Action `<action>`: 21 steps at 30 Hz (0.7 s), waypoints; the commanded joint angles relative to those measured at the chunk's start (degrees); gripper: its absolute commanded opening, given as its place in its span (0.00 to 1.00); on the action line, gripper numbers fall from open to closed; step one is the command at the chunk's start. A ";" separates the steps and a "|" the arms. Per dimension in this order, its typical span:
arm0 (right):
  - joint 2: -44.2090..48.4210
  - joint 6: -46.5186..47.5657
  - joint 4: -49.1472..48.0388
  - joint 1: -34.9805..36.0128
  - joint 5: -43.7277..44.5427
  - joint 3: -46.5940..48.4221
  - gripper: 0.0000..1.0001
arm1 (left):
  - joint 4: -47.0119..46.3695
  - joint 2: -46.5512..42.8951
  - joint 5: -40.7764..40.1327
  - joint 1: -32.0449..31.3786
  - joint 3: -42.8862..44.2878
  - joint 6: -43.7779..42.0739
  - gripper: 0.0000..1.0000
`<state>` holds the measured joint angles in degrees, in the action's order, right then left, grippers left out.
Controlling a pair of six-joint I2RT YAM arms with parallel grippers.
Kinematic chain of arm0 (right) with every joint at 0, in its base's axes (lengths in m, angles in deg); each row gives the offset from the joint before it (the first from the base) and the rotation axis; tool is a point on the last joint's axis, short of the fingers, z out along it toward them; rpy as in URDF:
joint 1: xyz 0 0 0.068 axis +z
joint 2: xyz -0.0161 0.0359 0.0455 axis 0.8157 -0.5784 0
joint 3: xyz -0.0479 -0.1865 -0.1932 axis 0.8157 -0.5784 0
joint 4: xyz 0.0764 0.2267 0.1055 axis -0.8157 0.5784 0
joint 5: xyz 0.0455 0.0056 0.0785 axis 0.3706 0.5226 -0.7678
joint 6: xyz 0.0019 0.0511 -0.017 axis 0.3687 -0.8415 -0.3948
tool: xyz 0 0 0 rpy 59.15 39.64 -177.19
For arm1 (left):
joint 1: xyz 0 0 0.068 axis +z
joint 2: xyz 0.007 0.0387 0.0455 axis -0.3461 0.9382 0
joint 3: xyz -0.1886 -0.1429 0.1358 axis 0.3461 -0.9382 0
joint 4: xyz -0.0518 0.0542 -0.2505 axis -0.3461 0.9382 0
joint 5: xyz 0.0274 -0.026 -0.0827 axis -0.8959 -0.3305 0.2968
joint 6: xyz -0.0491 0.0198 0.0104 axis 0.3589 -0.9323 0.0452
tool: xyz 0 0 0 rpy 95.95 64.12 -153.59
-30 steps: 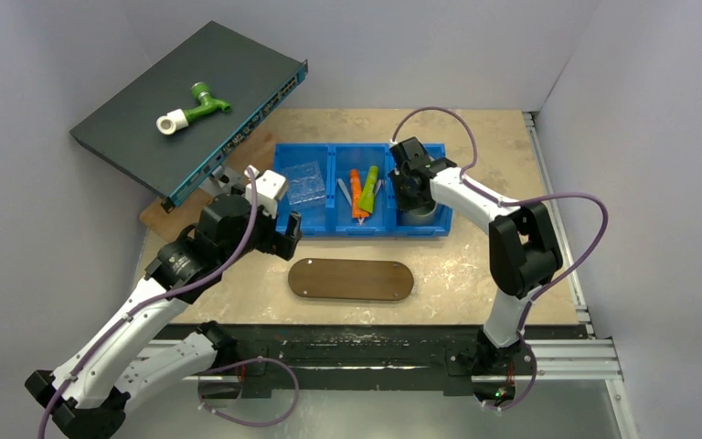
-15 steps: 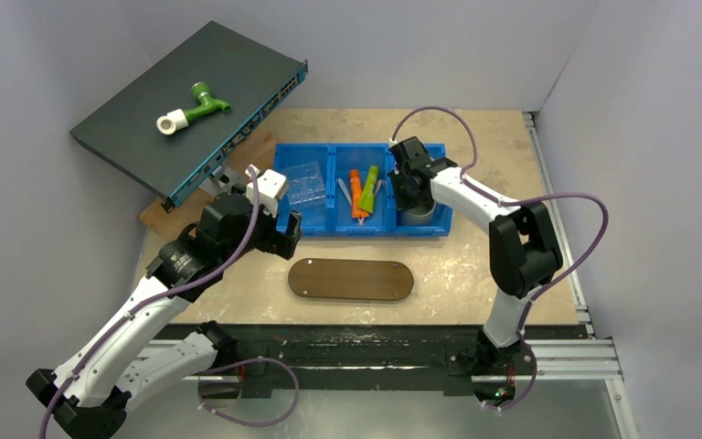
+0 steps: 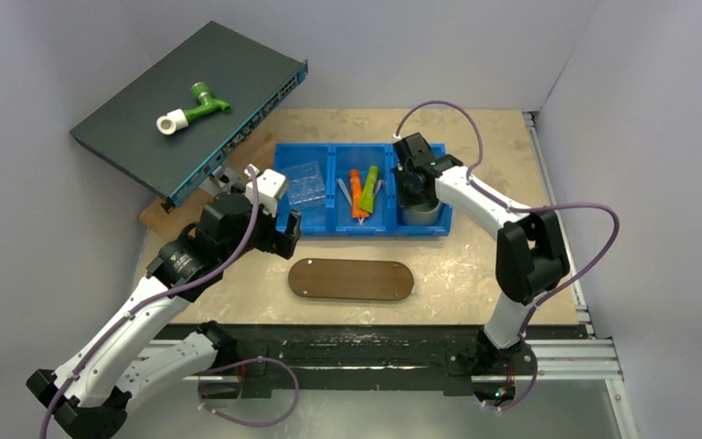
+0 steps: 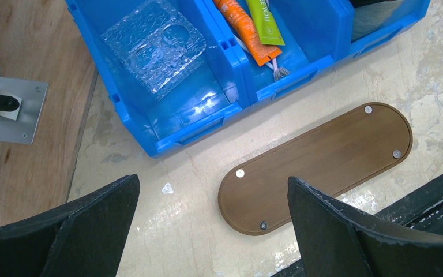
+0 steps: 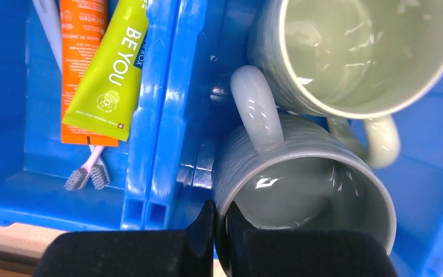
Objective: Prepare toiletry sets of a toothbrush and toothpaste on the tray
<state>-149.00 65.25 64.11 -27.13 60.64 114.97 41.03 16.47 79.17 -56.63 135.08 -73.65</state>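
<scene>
The dark-brown oval tray (image 3: pixel 351 280) (image 4: pixel 323 161) lies bare on the table in front of the blue bin (image 3: pixel 329 229). In the bin's middle compartment lie the lime-green tube (image 3: pixel 367 189) (image 5: pixel 112 75), the orange tube (image 3: pixel 356 192) (image 5: pixel 81 34), a pink toothbrush (image 5: pixel 89 170) and a pale toothbrush (image 5: pixel 46 29). My right gripper (image 5: pixel 220 225) (image 3: pixel 410 190) is in the right compartment, shut on the rim of a grey mug (image 5: pixel 300 167). My left gripper (image 4: pixel 212 182) (image 3: pixel 288 233) hovers open over the table by the tray's left end, holding nothing.
A second pale mug (image 5: pixel 352 52) sits behind the gripped one. A clear plastic insert (image 3: pixel 303 186) lies in the bin's left compartment. A dark network switch (image 3: pixel 238 69) with a green-white tap fitting (image 3: pixel 192 108) leans at the back left over a wooden board (image 3: pixel 160 215).
My right gripper's jaws have closed onto the grey mug's rim, and that arm's elbow has shifted slightly right. The left arm has not moved.
</scene>
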 commanded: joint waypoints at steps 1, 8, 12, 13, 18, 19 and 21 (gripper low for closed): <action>7.99 -0.24 0.67 0.09 5.03 5.78 0.00 | -2.39 -0.12 0.21 0.36 1.03 -0.53 1.00; 11.06 0.50 3.62 1.27 4.97 9.13 0.00 | -2.40 -0.35 -0.03 0.69 1.15 -0.26 1.00; 12.85 1.46 5.81 3.02 5.54 11.63 0.00 | -2.24 -0.40 -0.19 0.94 1.23 0.09 1.00; 13.50 1.76 6.15 3.66 5.42 12.10 0.00 | -2.17 -0.52 -0.27 1.02 1.26 0.24 1.00; 15.42 3.32 8.06 7.35 5.19 13.98 0.00 | -2.25 -1.38 -1.77 1.80 1.12 1.00 1.00; 15.79 3.80 8.23 8.21 4.80 14.30 0.00 | -2.23 -1.51 -2.14 2.22 1.13 1.29 1.00; 16.56 4.16 8.33 9.70 4.36 14.50 0.00 | -2.13 -1.71 -2.60 2.99 1.23 1.97 1.00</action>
<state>-136.82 66.63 74.10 -19.96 64.23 125.04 41.03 15.97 78.47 -55.08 135.08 -73.34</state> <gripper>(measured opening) 0.040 0.998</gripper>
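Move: Below and in front of the right hand, which already holds the grey mug by its left rim, the brown tray's middle lies about 13 cm back, 10 cm left and 9 cm down. The green mug stands some 8 cm ahead and 7 cm right, the green toothpaste about 6 cm ahead and 7 cm left, the orange toothpaste 5 cm ahead and 9 cm left. From the left hand the brown tray is roughly 2 cm ahead, 11 cm right and 23 cm down. Lifting almost straight up at first, the right hand raises the grey mug from the blue bin's right compartment, its shut fingers keeping their pinch on the rim. After some 9 cm it goes on rising while swinging back and left about 3 cm each way, 13 cm up in all, the fingertips tipping outward by about 10 degrees. ##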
